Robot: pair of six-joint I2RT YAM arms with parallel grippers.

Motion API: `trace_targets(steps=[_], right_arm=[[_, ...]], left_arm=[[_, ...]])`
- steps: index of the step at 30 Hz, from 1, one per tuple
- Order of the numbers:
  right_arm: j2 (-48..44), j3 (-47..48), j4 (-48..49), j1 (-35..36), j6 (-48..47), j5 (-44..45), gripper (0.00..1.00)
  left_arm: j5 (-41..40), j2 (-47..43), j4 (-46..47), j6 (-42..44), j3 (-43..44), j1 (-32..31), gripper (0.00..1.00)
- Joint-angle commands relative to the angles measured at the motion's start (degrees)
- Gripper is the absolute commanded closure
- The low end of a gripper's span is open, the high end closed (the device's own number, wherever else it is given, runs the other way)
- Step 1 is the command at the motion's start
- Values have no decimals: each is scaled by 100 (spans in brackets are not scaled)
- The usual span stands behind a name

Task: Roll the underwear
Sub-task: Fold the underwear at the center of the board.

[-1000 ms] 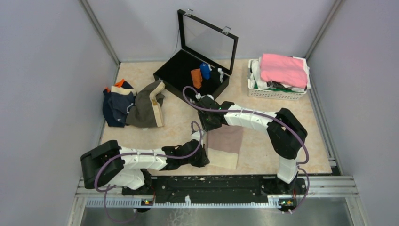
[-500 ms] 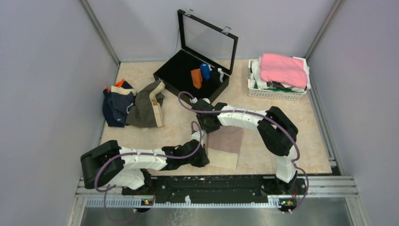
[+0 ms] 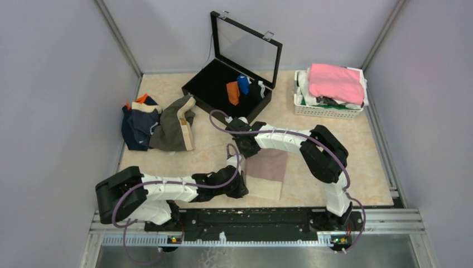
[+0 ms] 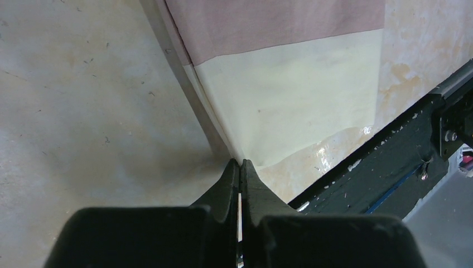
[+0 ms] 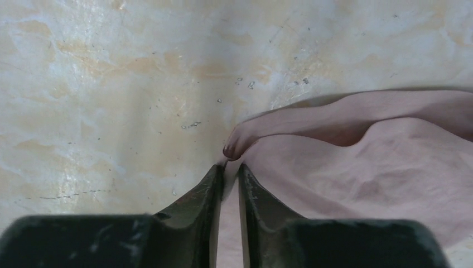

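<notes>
A pale pink-beige underwear (image 3: 269, 172) with a cream waistband lies flat on the table just in front of the arms. My left gripper (image 3: 241, 188) is at its near left corner. In the left wrist view the jaws (image 4: 240, 163) are pressed together on the waistband's edge (image 4: 290, 95), which lifts up into them. My right gripper (image 3: 248, 151) is at the far left corner. In the right wrist view its jaws (image 5: 230, 167) stand narrow with pink cloth (image 5: 390, 167) between them and a small fold poking out past the tips.
An open black case (image 3: 207, 89) at the back holds an orange roll (image 3: 233, 92) and a blue roll (image 3: 243, 84). A white basket (image 3: 329, 107) with a bright pink cloth (image 3: 336, 82) stands back right. Navy (image 3: 136, 127) and olive-brown (image 3: 175, 127) briefs lie heaped at left.
My right gripper has come down a little at the cloth's far corner and its jaws have narrowed onto it. The left gripper stays put and has closed fully.
</notes>
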Motion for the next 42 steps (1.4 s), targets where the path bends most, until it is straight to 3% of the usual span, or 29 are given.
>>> trace_targets(steps=[1,5,9,15,19,29,35,42], right_arm=[[117,220,23,69,-50,257,88],[14,147,184,57,-24,393,100],[-209,-58,494,-82,96,239,100],[-735,-654,1593,-608,476,-876,100],[-1092,-930,2063,-772,676,-1090,100],[-2003,-2109,3323,-1275,1278,-1573,100],[-2453,-2503,3289,-1370,1256,-1338,100],[-2896,-3063,3204,-1387,1317,-965,100]], left_arm=[[42,-12,222,79,-28,1,100],[40,-39,80,187,12,1,100],[-366,-278,-496,249,129,1,100],[-1147,-460,-1821,754,785,10,100],[-1478,-343,-2309,1086,1251,10,100],[-1335,199,-2876,2209,2098,-7,100],[-1674,547,-3369,2604,2475,-29,100],[-1417,493,-3385,2901,2621,-101,100]])
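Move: The underwear lies flat, its middle about 9 cm to the right of the left hand and 7 cm ahead, a touch lower; the left hand already pinches its near left corner. From the right hand, whose half-shut fingers straddle the far left corner, that middle is about 8 cm right and 8 cm back. The open black box is centred some 21 cm ahead of the right hand and 7 cm left, the grey garment about 9 cm ahead and 25 cm left. The underwear's far left corner is pinched as the right fingers close fully; the left fingers keep their grip on the near one. Both hands then raise the left edge: the left goes some 5 cm forward, 4 cm up and 3 cm left, steepening to point down; the right lifts about 6 cm, first forward, then veering right, tipping its fingers leftward some 30 degrees. ##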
